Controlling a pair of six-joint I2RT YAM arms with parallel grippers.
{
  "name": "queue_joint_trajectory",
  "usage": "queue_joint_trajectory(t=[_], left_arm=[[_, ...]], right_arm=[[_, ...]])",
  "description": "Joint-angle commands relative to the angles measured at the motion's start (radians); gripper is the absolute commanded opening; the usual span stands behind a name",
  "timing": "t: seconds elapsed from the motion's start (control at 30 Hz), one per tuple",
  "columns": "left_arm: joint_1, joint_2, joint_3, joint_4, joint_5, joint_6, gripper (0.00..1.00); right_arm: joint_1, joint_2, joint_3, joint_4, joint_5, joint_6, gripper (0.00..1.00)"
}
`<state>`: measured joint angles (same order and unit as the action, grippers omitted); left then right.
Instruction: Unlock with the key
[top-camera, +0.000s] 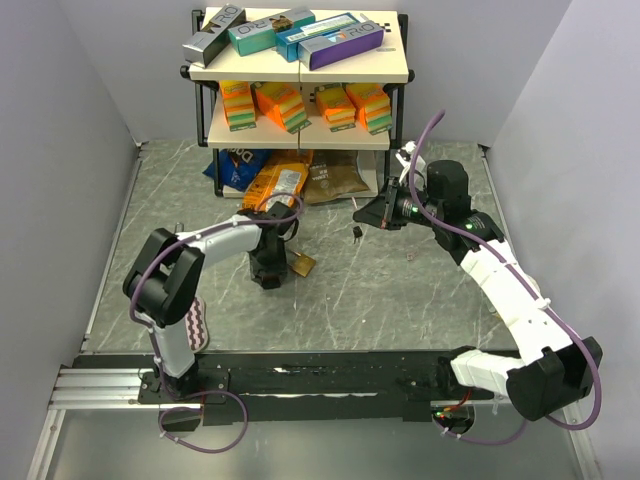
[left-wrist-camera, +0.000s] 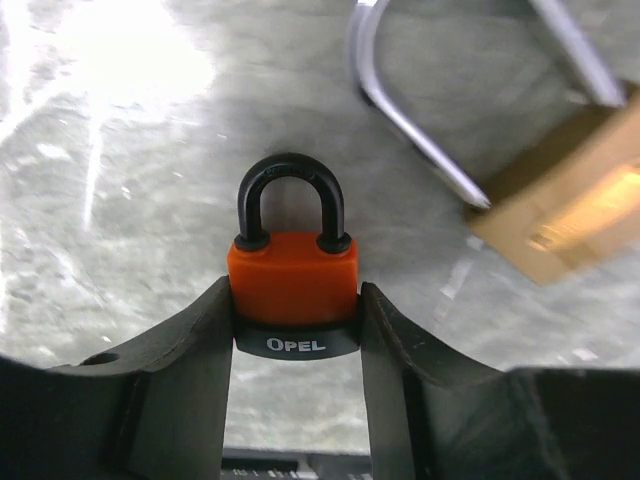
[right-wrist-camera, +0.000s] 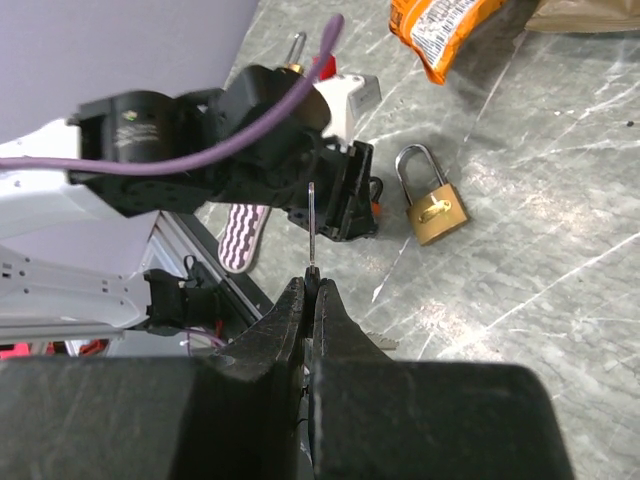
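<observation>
A small orange padlock (left-wrist-camera: 293, 275) with a black shackle and a black base stands between my left gripper's (left-wrist-camera: 295, 300) fingers, and both fingers press on its sides. In the top view the left gripper (top-camera: 270, 272) is low on the table's middle. A brass padlock (left-wrist-camera: 570, 215) lies just beside it, with its shackle pointing back and to the left. My right gripper (right-wrist-camera: 310, 285) is shut on the key (right-wrist-camera: 311, 225), whose thin blade sticks out past the fingertips toward the left gripper. The right gripper (top-camera: 385, 213) hovers to the right of both locks.
A two-tier shelf (top-camera: 300, 70) with boxes and sponges stands at the back. Snack bags (top-camera: 275, 185) lie on the table under it. A purple-and-white wavy pad (top-camera: 195, 325) lies near the left arm's base. Grey walls close in the left and right sides.
</observation>
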<state>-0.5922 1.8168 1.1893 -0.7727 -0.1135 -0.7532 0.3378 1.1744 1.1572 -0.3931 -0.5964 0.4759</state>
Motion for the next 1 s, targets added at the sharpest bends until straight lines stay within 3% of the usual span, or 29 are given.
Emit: queue_joint_trajectory(t=[0.0,0.17,0.33,0.47,0.6,0.77,0.97], left_arm=[[0.002,-0.071,0.154,-0.023,0.093,-0.034,0.1],[0.046,-0.146,0.247,0.035,0.248,-0.087,0.06],[0.101,-0.258,0.124,0.322,0.525,-0.271,0.04],[0.103,-0.3,0.014,0.501,0.641,-0.424,0.03],[0.103,-0.31,0.015,0.527,0.653,-0.448,0.03],[0.103,-0.317,0.041,0.493,0.586,-0.477,0.01],[0.103,-0.378,-0.029,0.533,0.493,-0.561,0.01]], right_arm=[[-0.005,-0.018,0.03,-0.01,0.007,-0.019,0.0],[-0.003,-0.002,0.041,-0.026,0.015,-0.02,0.0],[0.006,0.008,0.056,-0.035,0.026,-0.023,0.0],[0.027,0.033,0.088,-0.062,0.04,-0.037,0.0],[0.052,0.062,0.116,-0.082,0.04,-0.051,0.0],[0.108,0.134,0.159,-0.124,0.017,-0.066,0.0],[0.136,0.215,0.197,-0.168,-0.058,-0.076,0.0]])
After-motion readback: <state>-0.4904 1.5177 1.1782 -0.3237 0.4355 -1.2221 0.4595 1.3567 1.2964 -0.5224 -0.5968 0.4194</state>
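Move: The left hand already grips the orange padlock at table height. The key, held in the right fingers, lies roughly 18 cm to its right, 2 cm farther out and 27 cm higher; the brass padlock lies on the table about 4 cm ahead and 6 cm to the right. From the right hand, the orange padlock is some 20 cm left, about 1 cm back and 28 cm below, the brass one 3 cm ahead, 14 cm left and equally low. Up fast, the left hand carries the orange padlock off the table by nearly 19 cm while swinging about 10 cm right towards the key, rolling its fingers from pointing down to pointing mostly right, then easing off. Late on, the right hand, still pinching the key, comes left to meet it and sinks slightly; both grips hold. ##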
